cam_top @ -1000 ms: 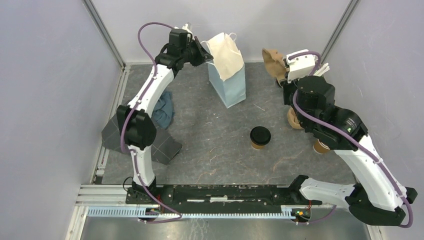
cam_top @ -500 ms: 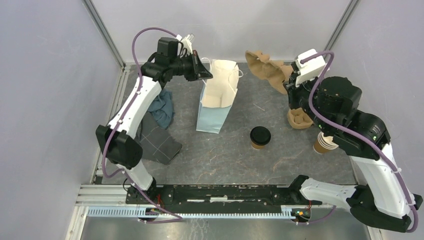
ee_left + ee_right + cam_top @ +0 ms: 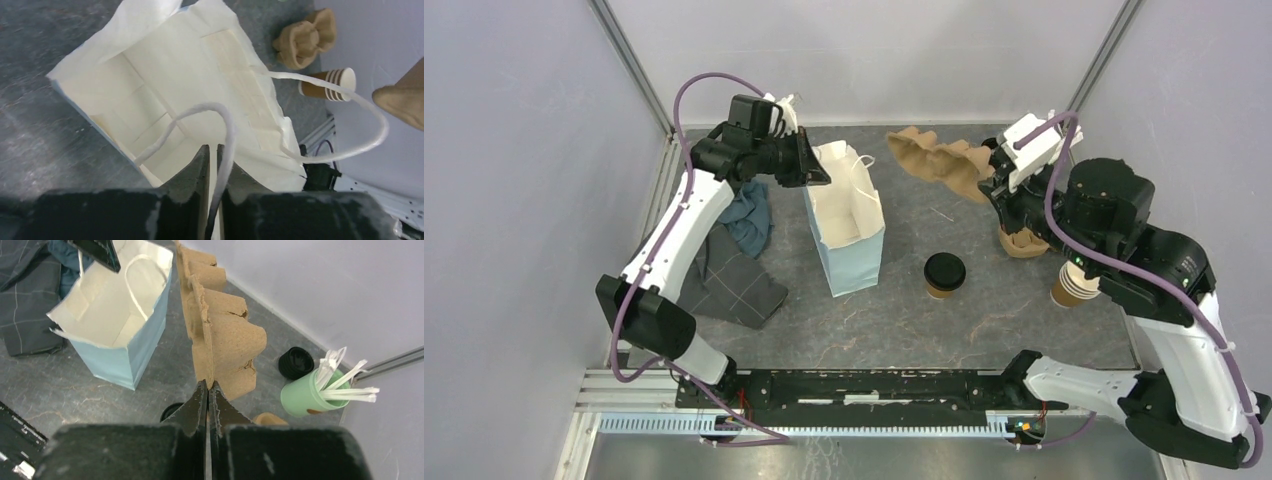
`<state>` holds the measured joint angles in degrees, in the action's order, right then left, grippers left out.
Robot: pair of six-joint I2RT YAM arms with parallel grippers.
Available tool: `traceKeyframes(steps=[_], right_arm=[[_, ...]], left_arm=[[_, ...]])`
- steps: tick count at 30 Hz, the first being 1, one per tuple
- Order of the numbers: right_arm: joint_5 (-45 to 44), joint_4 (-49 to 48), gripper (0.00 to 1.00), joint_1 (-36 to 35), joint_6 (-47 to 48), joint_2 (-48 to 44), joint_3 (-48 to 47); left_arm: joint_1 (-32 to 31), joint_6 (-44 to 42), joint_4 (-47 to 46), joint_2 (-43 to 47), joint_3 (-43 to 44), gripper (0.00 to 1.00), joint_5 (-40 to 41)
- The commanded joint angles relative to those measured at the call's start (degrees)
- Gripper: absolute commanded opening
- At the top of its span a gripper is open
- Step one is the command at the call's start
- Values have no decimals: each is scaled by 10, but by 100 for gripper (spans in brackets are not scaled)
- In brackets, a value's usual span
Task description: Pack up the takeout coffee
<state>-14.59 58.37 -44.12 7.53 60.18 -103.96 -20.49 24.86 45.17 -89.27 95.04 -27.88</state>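
The takeout coffee (image 3: 944, 272), a brown cup with a black lid, stands alone on the grey mat; in the right wrist view only its lid's edge (image 3: 171, 411) peeks out beside my finger. My left gripper (image 3: 812, 165) (image 3: 212, 147) hangs over the open light-blue paper bag (image 3: 852, 232) (image 3: 175, 75), jaws nearly together on the bag's white cord handle (image 3: 227, 130). My right gripper (image 3: 996, 182) (image 3: 207, 384) is shut on the edge of a brown pulp cup carrier (image 3: 936, 160) (image 3: 225, 335), held in the air to the right of the bag.
A stack of lidless paper cups (image 3: 1072, 285) (image 3: 330, 85) and a second pulp carrier (image 3: 1022, 240) (image 3: 305, 37) sit at the right. A green cup of stirrers (image 3: 310, 395) and black lids (image 3: 296, 362) stand by the back wall. Dark cloths (image 3: 734, 270) lie at the left.
My left arm has drawn the bag forward from the back wall, and it now stands with its mouth open. My right arm has swung the carrier leftward.
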Motion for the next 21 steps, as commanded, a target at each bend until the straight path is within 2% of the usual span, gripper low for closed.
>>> traceKeyframes(steps=[1, 2, 8, 16, 20, 21], right_arm=[[19, -45, 0, 1, -29, -40, 55], [24, -55, 0, 1, -31, -45, 70], [30, -67, 0, 1, -36, -52, 101], [29, -93, 0, 1, -47, -90, 148], [37, -93, 0, 1, -54, -99, 152], [37, -94, 0, 1, -54, -103, 156]], left_arm=[[1, 75, 47, 39, 16, 24, 102], [0, 90, 50, 48, 13, 31, 111], [0, 167, 51, 108, -13, 60, 136], [0, 236, 51, 158, -56, 80, 121], [-1, 258, 52, 172, -89, 99, 141], [-3, 258, 53, 170, -94, 99, 145]])
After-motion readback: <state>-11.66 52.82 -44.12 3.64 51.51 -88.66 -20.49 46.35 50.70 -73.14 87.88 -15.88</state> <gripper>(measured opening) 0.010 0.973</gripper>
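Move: Just off the left fingertips stands the paper bag: its middle lies about 5 cm right, 2 cm back and 14 cm below that hand, with the blue cloth some 19 cm left and 8 cm ahead on the table. For the right hand, which holds the brown carrier, the bag's middle is roughly 20 cm left, 9 cm ahead and 31 cm below; the lidded cup is about 5 cm ahead, 2 cm left and 40 cm down. Opening its fingers wide at the bag's far left rim, the left hand comes free of the paper, easing left and then drawing back and up, about 5 cm back and 4 cm left in all, turning some 20 degrees counter-clockwise and dipping slightly last. The right hand keeps its pinch on the carrier's end and sinks 4 to 5 cm, still to the right of the bag. ##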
